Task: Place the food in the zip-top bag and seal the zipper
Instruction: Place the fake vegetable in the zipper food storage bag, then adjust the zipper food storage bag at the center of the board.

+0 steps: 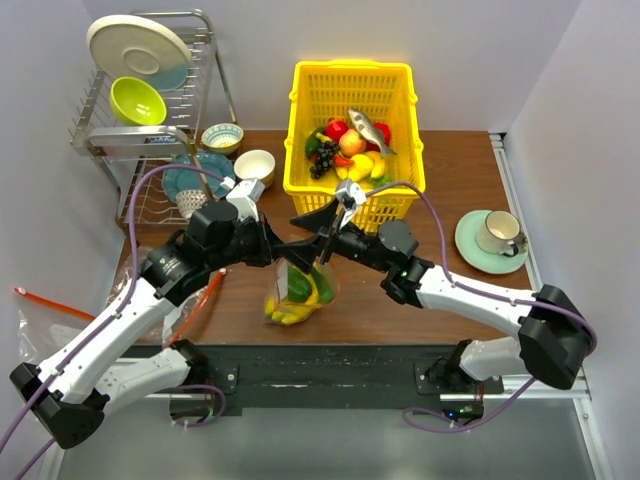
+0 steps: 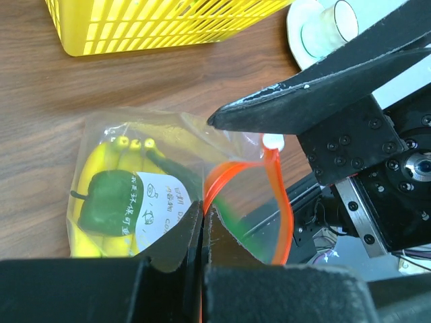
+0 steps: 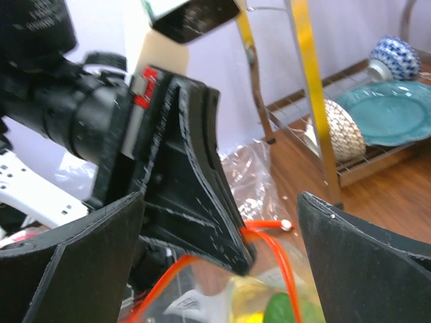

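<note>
The zip-top bag (image 1: pixel 297 292) hangs over the table's near middle with food inside: a yellow banana bunch (image 2: pixel 94 161) and a green vegetable piece (image 2: pixel 108 198). My left gripper (image 2: pixel 202 214) is shut on the bag's mouth edge at the orange zipper (image 2: pixel 279 195), whose strip bows open in a loop. My right gripper (image 3: pixel 221 222) stands wide open around the bag's mouth, with nothing between its fingers but the left gripper's tip (image 3: pixel 239 256). The zipper's white slider (image 3: pixel 286 225) sits at the strip's far end. In the top view the two grippers meet, left (image 1: pixel 290 248), right (image 1: pixel 322 232).
A yellow basket (image 1: pixel 300 140) holding more toy food stands just behind the grippers. A cup on a saucer (image 1: pixel 497 235) sits at the right. A dish rack (image 1: pixel 150 120) with plates and bowls fills the back left. Spare clear bags (image 1: pixel 45 320) lie at the left.
</note>
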`<move>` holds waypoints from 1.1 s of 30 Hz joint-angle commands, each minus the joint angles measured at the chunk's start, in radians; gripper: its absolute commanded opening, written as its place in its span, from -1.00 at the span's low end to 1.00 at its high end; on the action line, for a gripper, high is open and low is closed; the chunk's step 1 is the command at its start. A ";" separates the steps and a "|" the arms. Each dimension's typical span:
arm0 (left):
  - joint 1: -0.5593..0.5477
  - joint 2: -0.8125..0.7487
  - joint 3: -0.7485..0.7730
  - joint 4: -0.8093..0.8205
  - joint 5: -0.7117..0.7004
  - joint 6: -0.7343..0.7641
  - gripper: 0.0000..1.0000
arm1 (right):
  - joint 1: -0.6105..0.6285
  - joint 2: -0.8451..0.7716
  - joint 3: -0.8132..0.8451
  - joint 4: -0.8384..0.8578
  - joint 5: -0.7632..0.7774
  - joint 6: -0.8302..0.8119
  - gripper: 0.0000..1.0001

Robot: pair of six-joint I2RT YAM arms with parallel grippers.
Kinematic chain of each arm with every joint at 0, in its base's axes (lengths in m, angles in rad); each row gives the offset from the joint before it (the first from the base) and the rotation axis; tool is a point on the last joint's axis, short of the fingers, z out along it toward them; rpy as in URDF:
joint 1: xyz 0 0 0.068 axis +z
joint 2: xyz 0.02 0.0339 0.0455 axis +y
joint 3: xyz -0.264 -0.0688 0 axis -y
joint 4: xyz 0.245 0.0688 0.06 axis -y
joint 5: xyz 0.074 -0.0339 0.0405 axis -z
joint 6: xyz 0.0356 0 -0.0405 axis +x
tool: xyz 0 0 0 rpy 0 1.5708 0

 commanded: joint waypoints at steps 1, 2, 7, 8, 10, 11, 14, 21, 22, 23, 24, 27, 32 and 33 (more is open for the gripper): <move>-0.003 -0.013 0.045 0.014 0.009 0.002 -1.00 | 0.001 -0.077 -0.018 -0.034 0.081 -0.064 0.96; -0.003 -0.011 0.050 0.014 0.009 0.005 -1.00 | 0.001 -0.104 -0.015 -0.063 0.086 -0.075 0.96; -0.003 -0.010 0.054 0.000 -0.008 0.016 -1.00 | 0.001 -0.190 0.109 -0.500 0.170 -0.159 0.87; -0.003 -0.016 0.053 -0.002 -0.011 0.018 -1.00 | 0.001 -0.206 0.139 -0.582 0.206 -0.168 0.82; -0.003 -0.023 0.048 -0.003 -0.019 0.019 -1.00 | 0.001 -0.207 0.241 -0.848 0.257 -0.173 0.72; -0.005 -0.025 0.044 -0.003 -0.020 0.018 -1.00 | 0.001 -0.206 0.270 -0.921 0.268 -0.174 0.69; -0.003 -0.028 0.041 0.001 -0.023 0.021 -1.00 | 0.002 -0.201 0.339 -1.147 0.265 -0.158 0.64; -0.003 -0.022 0.048 0.001 -0.020 0.024 -1.00 | 0.004 -0.232 0.304 -1.315 0.231 -0.057 0.26; -0.003 -0.024 0.050 0.001 -0.020 0.022 -1.00 | 0.005 -0.235 0.296 -1.316 0.221 -0.047 0.24; -0.005 -0.022 0.050 0.000 -0.019 0.024 -1.00 | 0.005 -0.236 0.286 -1.315 0.212 -0.034 0.19; -0.003 -0.024 0.050 0.000 -0.019 0.022 -1.00 | 0.007 -0.236 0.279 -1.315 0.210 -0.026 0.17; -0.005 -0.022 0.054 -0.006 -0.020 0.019 -1.00 | 0.016 -0.233 0.256 -1.323 0.216 -0.015 0.05; -0.005 -0.022 0.071 -0.020 -0.034 0.015 -1.00 | 0.018 -0.226 0.217 -1.297 0.176 -0.007 -0.04; -0.005 -0.024 0.070 -0.020 -0.036 0.015 -1.00 | 0.019 -0.226 0.213 -1.290 0.166 -0.007 -0.11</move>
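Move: The right hand, open wide after letting the cucumber go, hangs over the bag; the right side of the bag's orange mouth rim is about 8 cm to its right, 5 cm back and 12 cm below. The white zip slider is some 6 cm right, 3 cm back and 10 cm below, and the green pepper in the bag 11 cm back, 2 cm right and 20 cm below. From the left hand, that rim is about 9 cm right, 2 cm back and 5 cm lower. With its fingertips arriving right beside the bag's free rim, actual touch not clear, the right hand swings about 10 cm right, then sinks steeply by 10 cm or so while drawing a little back. The wrist rolls until the upturned fingers point down and left towards the mouth, closing from wide to about half open. The left fingers keep pinching the opposite side of the rim. ##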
